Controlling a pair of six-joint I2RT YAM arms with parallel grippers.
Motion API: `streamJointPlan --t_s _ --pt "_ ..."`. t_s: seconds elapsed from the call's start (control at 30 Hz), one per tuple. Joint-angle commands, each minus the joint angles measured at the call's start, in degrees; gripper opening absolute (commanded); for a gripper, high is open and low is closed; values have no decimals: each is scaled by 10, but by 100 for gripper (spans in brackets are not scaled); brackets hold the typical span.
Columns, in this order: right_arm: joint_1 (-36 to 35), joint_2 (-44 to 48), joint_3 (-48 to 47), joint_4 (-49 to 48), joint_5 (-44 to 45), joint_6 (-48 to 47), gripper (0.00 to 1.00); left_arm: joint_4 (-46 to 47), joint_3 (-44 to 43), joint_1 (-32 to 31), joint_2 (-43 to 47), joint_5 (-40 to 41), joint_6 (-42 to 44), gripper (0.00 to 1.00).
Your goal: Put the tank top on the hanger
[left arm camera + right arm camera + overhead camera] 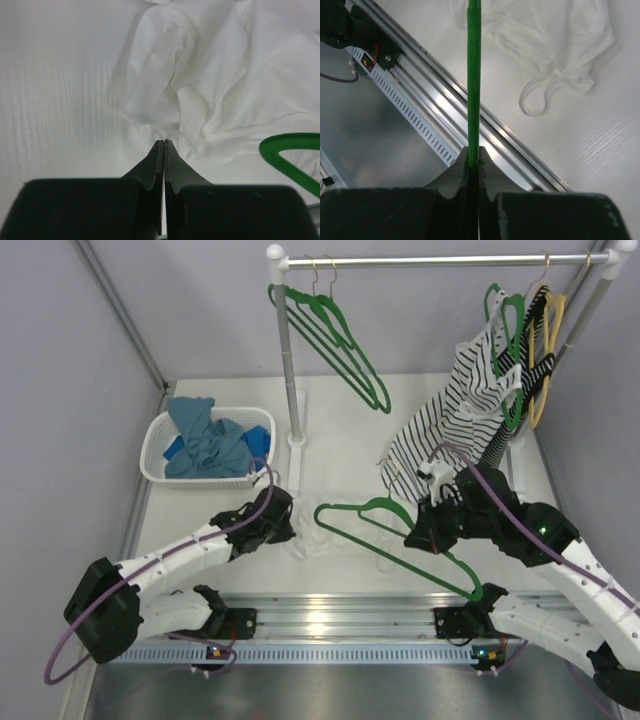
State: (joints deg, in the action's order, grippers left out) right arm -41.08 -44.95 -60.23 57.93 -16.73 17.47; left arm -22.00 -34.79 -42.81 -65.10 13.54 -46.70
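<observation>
The white tank top (312,540) lies crumpled on the white table, between the two arms. It fills the upper right of the left wrist view (215,75). My left gripper (284,530) is at its left edge. Its jaws are shut (164,142), with a thin white strap edge pinched at the tips. My right gripper (421,538) is shut on the green hanger (385,530) and holds it over the table, right of the tank top. In the right wrist view the hanger's bar (474,75) runs straight up from the shut jaws (474,151), and the tank top (545,40) lies beyond.
A white basket (158,458) of blue garments stands at the back left. A rack pole (290,370) carries green hangers (345,345). A striped top (450,425) and a yellow hanger (548,365) hang at the right. A metal rail (340,615) runs along the near edge.
</observation>
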Motion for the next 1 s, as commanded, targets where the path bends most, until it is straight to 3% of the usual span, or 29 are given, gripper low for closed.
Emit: streamJointPlan --t_s 0.0,0.97 --pt "4 10 8 -38 -34 11 0 -4 -30 11 15 19 10 0" --pt "-4 -12 136 -200 -88 30 0 -11 -42 13 34 -21 6 0"
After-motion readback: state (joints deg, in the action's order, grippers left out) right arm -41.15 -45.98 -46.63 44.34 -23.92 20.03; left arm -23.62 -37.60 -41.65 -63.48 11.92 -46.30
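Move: The green hanger's free left end, carried by the right hand, hangs about 8 cm to the right of the left hand, 2 cm farther out and some 8 cm above it. The white tank top's middle is about 16 cm right of the left hand, 3 cm ahead and 5 cm below; the rack foot's near end is 13 cm straight ahead, 4 cm down. From the right hand, the tank top's left edge at the left fingers lies 36 cm left, 10 cm ahead, 17 cm down. The hanger, still pinched by one shoulder in the right hand, is brought down about 5 cm and some 3 cm to the left, so its free end closes in on the left fingertips and the tank top's edge; the right wrist tips only slightly. The left hand keeps its fingers shut on that edge and eases up about 2 cm, creeping slightly forward. ##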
